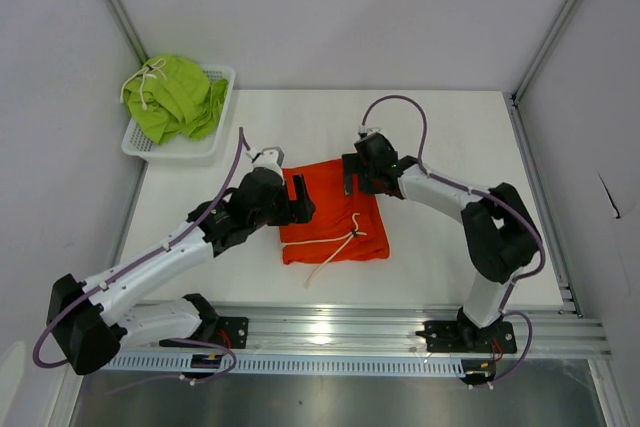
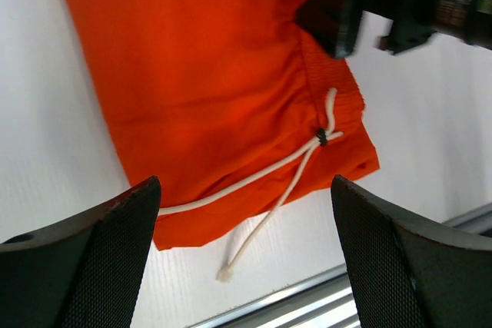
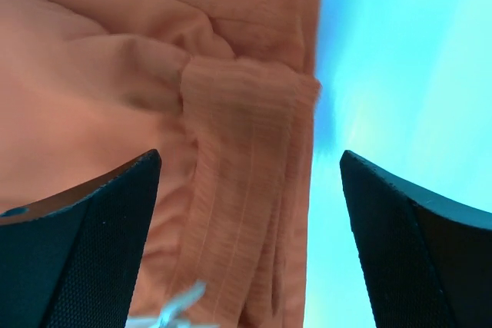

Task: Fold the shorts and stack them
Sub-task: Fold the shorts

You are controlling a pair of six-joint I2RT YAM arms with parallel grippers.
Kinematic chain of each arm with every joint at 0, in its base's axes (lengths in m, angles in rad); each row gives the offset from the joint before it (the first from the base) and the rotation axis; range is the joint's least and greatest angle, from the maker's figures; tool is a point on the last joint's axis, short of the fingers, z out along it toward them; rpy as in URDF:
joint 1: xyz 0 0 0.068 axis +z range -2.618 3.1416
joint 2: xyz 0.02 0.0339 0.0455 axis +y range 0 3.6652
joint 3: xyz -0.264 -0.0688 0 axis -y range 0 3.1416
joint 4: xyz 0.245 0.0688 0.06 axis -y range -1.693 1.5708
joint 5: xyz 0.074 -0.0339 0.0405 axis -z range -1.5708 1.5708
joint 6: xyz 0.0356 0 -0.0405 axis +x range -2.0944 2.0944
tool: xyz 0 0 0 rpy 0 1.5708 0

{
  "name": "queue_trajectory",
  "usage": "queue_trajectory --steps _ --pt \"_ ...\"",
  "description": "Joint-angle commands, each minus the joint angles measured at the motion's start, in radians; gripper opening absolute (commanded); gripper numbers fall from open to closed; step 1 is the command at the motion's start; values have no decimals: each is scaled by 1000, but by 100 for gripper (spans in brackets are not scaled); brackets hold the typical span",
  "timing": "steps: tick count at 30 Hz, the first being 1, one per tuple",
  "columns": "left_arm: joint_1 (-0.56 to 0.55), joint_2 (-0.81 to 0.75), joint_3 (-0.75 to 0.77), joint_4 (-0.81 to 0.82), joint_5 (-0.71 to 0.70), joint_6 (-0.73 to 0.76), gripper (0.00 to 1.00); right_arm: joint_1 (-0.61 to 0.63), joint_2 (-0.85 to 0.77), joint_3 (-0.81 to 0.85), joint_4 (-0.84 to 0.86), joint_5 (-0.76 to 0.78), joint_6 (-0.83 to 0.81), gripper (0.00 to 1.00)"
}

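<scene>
The orange shorts (image 1: pixel 333 212) lie folded into a rough square at the table's middle, with their white drawstring (image 1: pixel 338 242) trailing toward the front edge. My left gripper (image 1: pixel 302 199) hovers open at the fold's left edge, with the shorts (image 2: pixel 207 74) and drawstring (image 2: pixel 261 170) below its empty fingers. My right gripper (image 1: pixel 355 182) is open over the far right corner, straddling the ribbed waistband (image 3: pixel 246 151) without gripping it. The lime green shorts (image 1: pixel 175 97) sit bunched in the basket at the far left.
The white mesh basket (image 1: pixel 170 154) stands at the table's far left corner. A metal rail (image 1: pixel 350 332) runs along the near edge. Grey walls and frame posts enclose the white table (image 1: pixel 480 127).
</scene>
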Motion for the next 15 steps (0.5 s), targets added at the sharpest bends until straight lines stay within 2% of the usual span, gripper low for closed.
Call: queue_trajectory --steps 1,5,6,9,10,11,12,13,15 --pt "63 -27 -13 -20 26 10 92 -1 -167 -37 -45 36 136 99" --pt "105 -15 -30 -9 35 12 92 71 -366 -144 -96 131 430 99" --pt "108 -12 -35 -5 35 12 92 89 -393 -168 -113 161 600 100" --pt "120 0 -61 12 29 3 91 163 -474 -235 -217 223 873 99" --pt "122 -1 -68 20 30 1 91 184 -488 -247 -241 232 1029 100" --pt "125 -7 -84 31 30 0 91 209 -503 -278 -251 237 1087 99" --pt "131 -12 -90 31 26 -5 91 267 -528 -292 -254 244 1150 99" --pt "133 -18 -94 34 26 -5 91 302 -537 -306 -252 257 1283 99" --pt "142 -41 -105 26 26 -6 91 412 -548 -340 -237 309 1383 100"
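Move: My right hand, open just over the far end of the waistband, has the drawstring knot about 11 cm straight back and 4 cm below; the loose cord tail lies some 22 cm back and 10 cm left of this hand. From my left hand, the shorts' near left corner is roughly 6 cm back, 6 cm left and 16 cm down, with the knot level with it and 10 cm right, and the tail 11 cm back. Rising off the far end of the waistband, I sweep my right hand back over the shorts about 13 cm towards the knot, climbing some 9 cm before starting to sink, drifting left at the end and turning the wrist clockwise while it rolls its left side up. My left hand slides about 4 cm left and sinks as much towards the near left corner. Both grippers stay wide open. ##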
